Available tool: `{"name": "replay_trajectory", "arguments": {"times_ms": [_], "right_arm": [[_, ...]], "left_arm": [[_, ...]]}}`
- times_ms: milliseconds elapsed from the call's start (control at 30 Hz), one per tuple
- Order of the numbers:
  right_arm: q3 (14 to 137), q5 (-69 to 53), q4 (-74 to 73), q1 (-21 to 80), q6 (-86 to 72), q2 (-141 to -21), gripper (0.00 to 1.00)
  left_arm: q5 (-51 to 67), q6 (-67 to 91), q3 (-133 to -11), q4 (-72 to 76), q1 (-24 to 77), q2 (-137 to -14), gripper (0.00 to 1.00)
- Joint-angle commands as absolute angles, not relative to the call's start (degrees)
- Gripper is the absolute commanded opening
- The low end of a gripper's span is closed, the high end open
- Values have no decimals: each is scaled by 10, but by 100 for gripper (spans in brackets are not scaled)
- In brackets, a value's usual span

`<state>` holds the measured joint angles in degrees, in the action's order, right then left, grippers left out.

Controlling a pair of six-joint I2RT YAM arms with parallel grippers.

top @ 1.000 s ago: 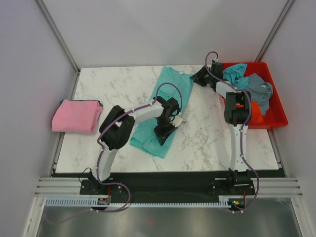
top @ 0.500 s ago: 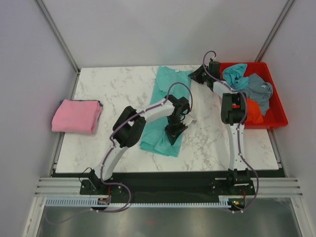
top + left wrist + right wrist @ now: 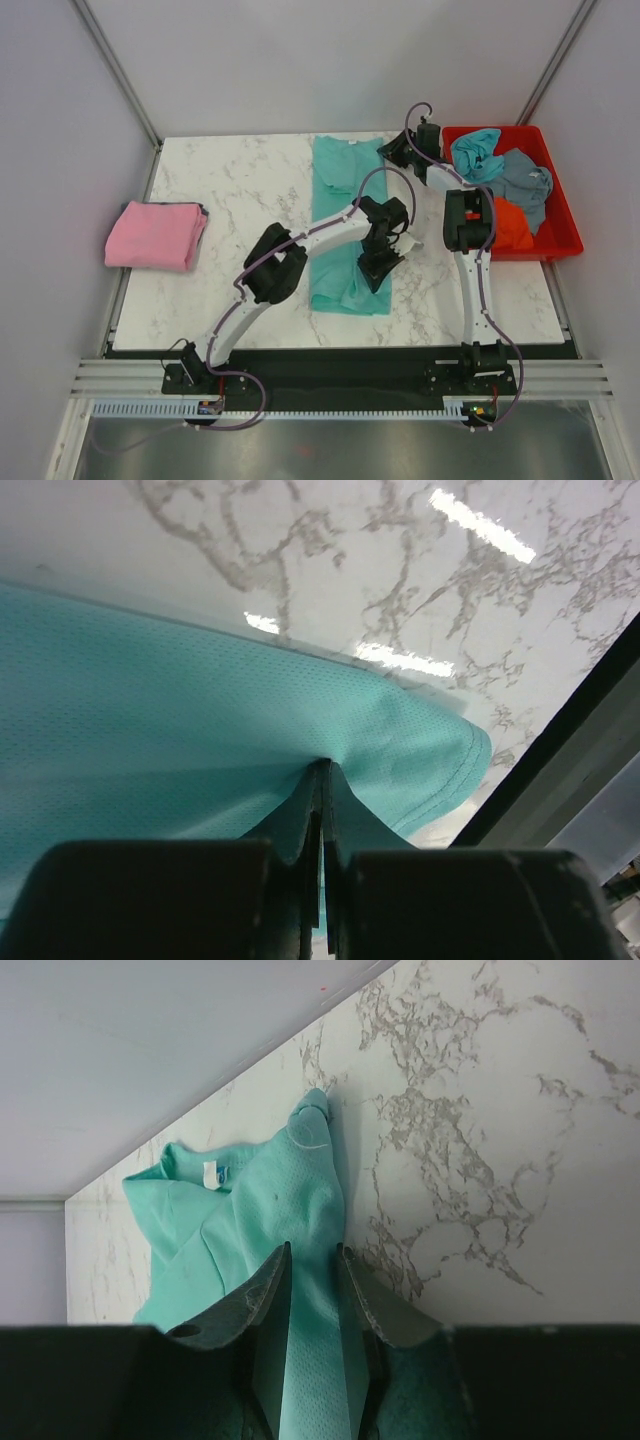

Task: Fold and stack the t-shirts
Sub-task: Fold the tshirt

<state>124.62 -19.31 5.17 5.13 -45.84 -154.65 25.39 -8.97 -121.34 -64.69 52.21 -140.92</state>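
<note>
A teal-green t-shirt (image 3: 340, 220) lies lengthwise down the middle of the marble table, collar at the far end. My left gripper (image 3: 378, 272) is shut on its near right hem corner; in the left wrist view the fabric (image 3: 150, 700) rises in a pinched ridge into the gripper (image 3: 322, 780). My right gripper (image 3: 393, 153) is at the far right shoulder, and in its wrist view the gripper (image 3: 312, 1250) is part open around a fold of the shirt (image 3: 290, 1190). A folded pink t-shirt (image 3: 155, 235) rests at the left edge.
A red tray (image 3: 545, 252) at the right holds crumpled light blue (image 3: 475, 150), grey-blue (image 3: 525, 180) and orange (image 3: 512, 228) t-shirts. The table's near edge (image 3: 560, 760) runs close to the left gripper. White walls enclose the table on three sides.
The left gripper has dragged the shirt's near end to the right, swinging the shirt from a slant to straight. The right gripper has narrowed onto the shoulder and shifted slightly left.
</note>
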Motion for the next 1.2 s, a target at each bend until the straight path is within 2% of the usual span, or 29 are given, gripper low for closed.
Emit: {"name": "replay_trajectory", "arguments": {"times_ms": [0, 100, 133, 167, 200, 233, 300, 333, 367, 567, 667, 700, 833, 967, 1167], "right_arm": [[1256, -186, 56, 55, -458, -1548, 33], [1253, -185, 56, 55, -453, -1542, 34], [1252, -186, 56, 55, -447, -1534, 35], [1249, -186, 56, 54, -441, -1528, 38], [1241, -190, 55, 53, -429, -1520, 43], [1236, -194, 55, 51, -419, -1496, 56], [1217, -208, 52, 41, -397, -1465, 61], [1203, -216, 51, 37, -388, -1426, 63], [1188, -215, 52, 27, -388, -1403, 64], [1041, -228, 41, -25, -402, -1234, 65], [938, -269, 1, -40, -409, -1141, 64], [868, -288, -13, -41, -415, -1090, 63], [699, -376, -59, -41, -445, -985, 61], [547, -403, -84, -40, -437, -912, 62], [409, -438, -76, -40, -461, -842, 62]], "left_arm": [[251, -70, -1223, -602, 545, -1426, 2], [244, -70, -1223, -600, 555, -1419, 2], [234, -70, -1223, -601, 556, -1413, 5], [224, -80, -1224, -604, 555, -1406, 14], [212, -89, -1223, -611, 555, -1396, 45], [180, -92, -1220, -607, 553, -1358, 54], [168, -100, -1202, -600, 546, -1308, 64], [159, -102, -1195, -595, 540, -1258, 75], [152, -110, -1188, -593, 539, -1230, 77], [136, -87, -1102, -590, 505, -1076, 81], [144, -49, -1053, -571, 465, -1035, 82], [151, -36, -1024, -566, 440, -1015, 82], [192, 58, -969, -534, 368, -997, 81], [280, 168, -906, -491, 323, -993, 80], [357, 254, -753, -436, 291, -976, 76]]}}
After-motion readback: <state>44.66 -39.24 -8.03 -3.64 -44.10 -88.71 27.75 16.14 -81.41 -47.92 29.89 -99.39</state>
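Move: The folded teal t-shirt lies as a lengthwise strip. The left hand's shut fingers are on its near right part, the middle some 21 cm ahead and 5 cm left, the hem end about 7 cm back and 5 cm left. The right hand has its fingers around the far right edge: strip's middle roughly 24 cm back, 10 cm left. From it the red bin is about 13 cm back and 35 cm right, the orange t-shirt 23 cm back and 30 cm right, all near table height. Upward first, both hands open and come free of the t-shirt. The left spreads wide, climbs about 22 cm, swings left over the strip to its left side, slightly forward, and sinks partway while turning some 45 degrees counter-clockwise. The right rises high, swings a little left, then sweeps back along the strip, swings out right and drops low beside its right edge, about 35 cm nearer the base, fingers tipping down. ##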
